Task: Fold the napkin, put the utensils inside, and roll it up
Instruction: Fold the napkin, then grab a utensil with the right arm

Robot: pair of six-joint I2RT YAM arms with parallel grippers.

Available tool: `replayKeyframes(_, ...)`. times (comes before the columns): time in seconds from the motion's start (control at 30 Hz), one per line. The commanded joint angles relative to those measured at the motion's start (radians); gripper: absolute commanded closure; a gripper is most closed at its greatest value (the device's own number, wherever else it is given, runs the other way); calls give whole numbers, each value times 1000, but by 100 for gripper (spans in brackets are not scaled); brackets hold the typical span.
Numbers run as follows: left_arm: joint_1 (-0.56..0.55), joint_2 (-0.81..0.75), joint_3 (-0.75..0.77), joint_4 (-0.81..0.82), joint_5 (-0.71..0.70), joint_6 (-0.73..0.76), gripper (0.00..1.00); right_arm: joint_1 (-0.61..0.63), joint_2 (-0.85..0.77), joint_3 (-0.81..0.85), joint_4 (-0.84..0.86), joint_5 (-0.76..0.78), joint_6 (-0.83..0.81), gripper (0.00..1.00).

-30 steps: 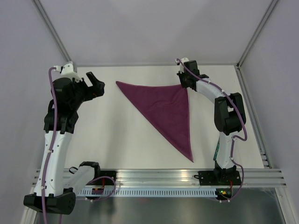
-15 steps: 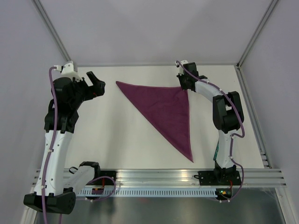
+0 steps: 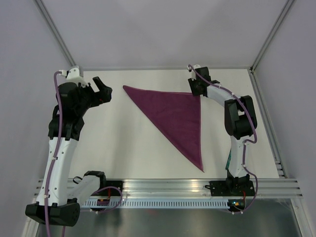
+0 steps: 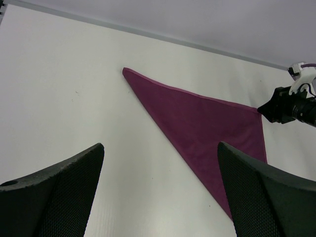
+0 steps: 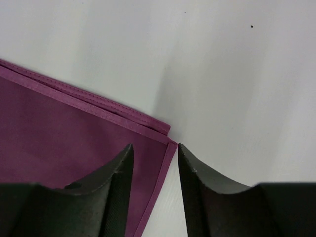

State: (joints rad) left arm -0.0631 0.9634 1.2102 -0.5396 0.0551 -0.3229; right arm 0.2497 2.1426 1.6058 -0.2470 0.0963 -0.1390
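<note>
The napkin point(image 3: 177, 116) lies flat on the white table, folded into a magenta-purple triangle, also seen in the left wrist view point(image 4: 207, 123). My right gripper point(image 3: 198, 91) hovers over its far right corner. In the right wrist view the jaws point(image 5: 155, 148) stand apart, with the two-layered hemmed corner point(image 5: 64, 133) lying flat between and below them, gripped by neither finger. My left gripper point(image 3: 101, 89) hangs wide open above bare table left of the cloth point(image 4: 160, 145). A green sliver point(image 3: 229, 162) shows beside the right arm's lower link; I cannot tell whether it is the utensils.
The table's back edge meets the grey wall point(image 3: 163, 68) just behind both grippers. Angled side walls close in the left and right. An aluminium rail point(image 3: 168, 186) carrying the arm bases runs along the near edge.
My right gripper has opened from shut, letting go of the napkin's far right corner, which now lies flat. The right arm shifted slightly. The left arm has barely moved.
</note>
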Motion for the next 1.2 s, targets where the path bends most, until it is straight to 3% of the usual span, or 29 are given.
replayKeyframes(0.0,2,3,-9,44,26,-12,0,-6,10,51,8,33,3,51)
replayKeyframes(0.1,2,-2,-18,56,41,-10,0,-6,8,85,-20,34,7,37)
replayKeyframes(0.3,2,-32,-37,63,110,-10,0,-44,-120,103,-172,-16,0,33)
replayKeyframes(0.5,2,-106,-95,24,210,-21,0,-171,-430,-128,-426,-137,-168,36)
replayKeyframes(0.63,2,-144,-176,26,278,-57,0,-299,-555,-291,-628,-135,-229,35)
replayKeyframes(0.8,2,-172,-244,36,295,-54,0,-430,-670,-415,-736,-147,-241,31)
replayKeyframes(1.03,2,-166,-248,38,305,-44,0,-449,-641,-481,-882,-257,-315,30)
replayKeyframes(1.17,2,-163,-248,40,305,-44,0,-449,-581,-515,-873,-248,-315,30)
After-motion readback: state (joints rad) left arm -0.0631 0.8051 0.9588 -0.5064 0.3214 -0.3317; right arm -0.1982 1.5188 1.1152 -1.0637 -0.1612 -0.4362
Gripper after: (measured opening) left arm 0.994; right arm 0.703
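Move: The knife lies well back from the right hand, its middle about 28 cm back, 14 cm to the right and 2 cm lower. The folded napkin's far right corner sits just under these fingers, 2 cm down; the napkin's middle is about 11 cm back and 8 cm left, and its near corner some 38 cm straight back. From the left hand the knife is about 52 cm right, 7 cm back and 30 cm below. The napkin corner is left lying as the right fingers, already parted, spread to about two-thirds open and lift off it. The right hand then swings in an arc, some 30 cm back and 15 cm right, rising before sinking to over the knife, while tipping nearly 40 degrees to point down. The empty left hand sinks, easing back and right, turning slightly clockwise. ##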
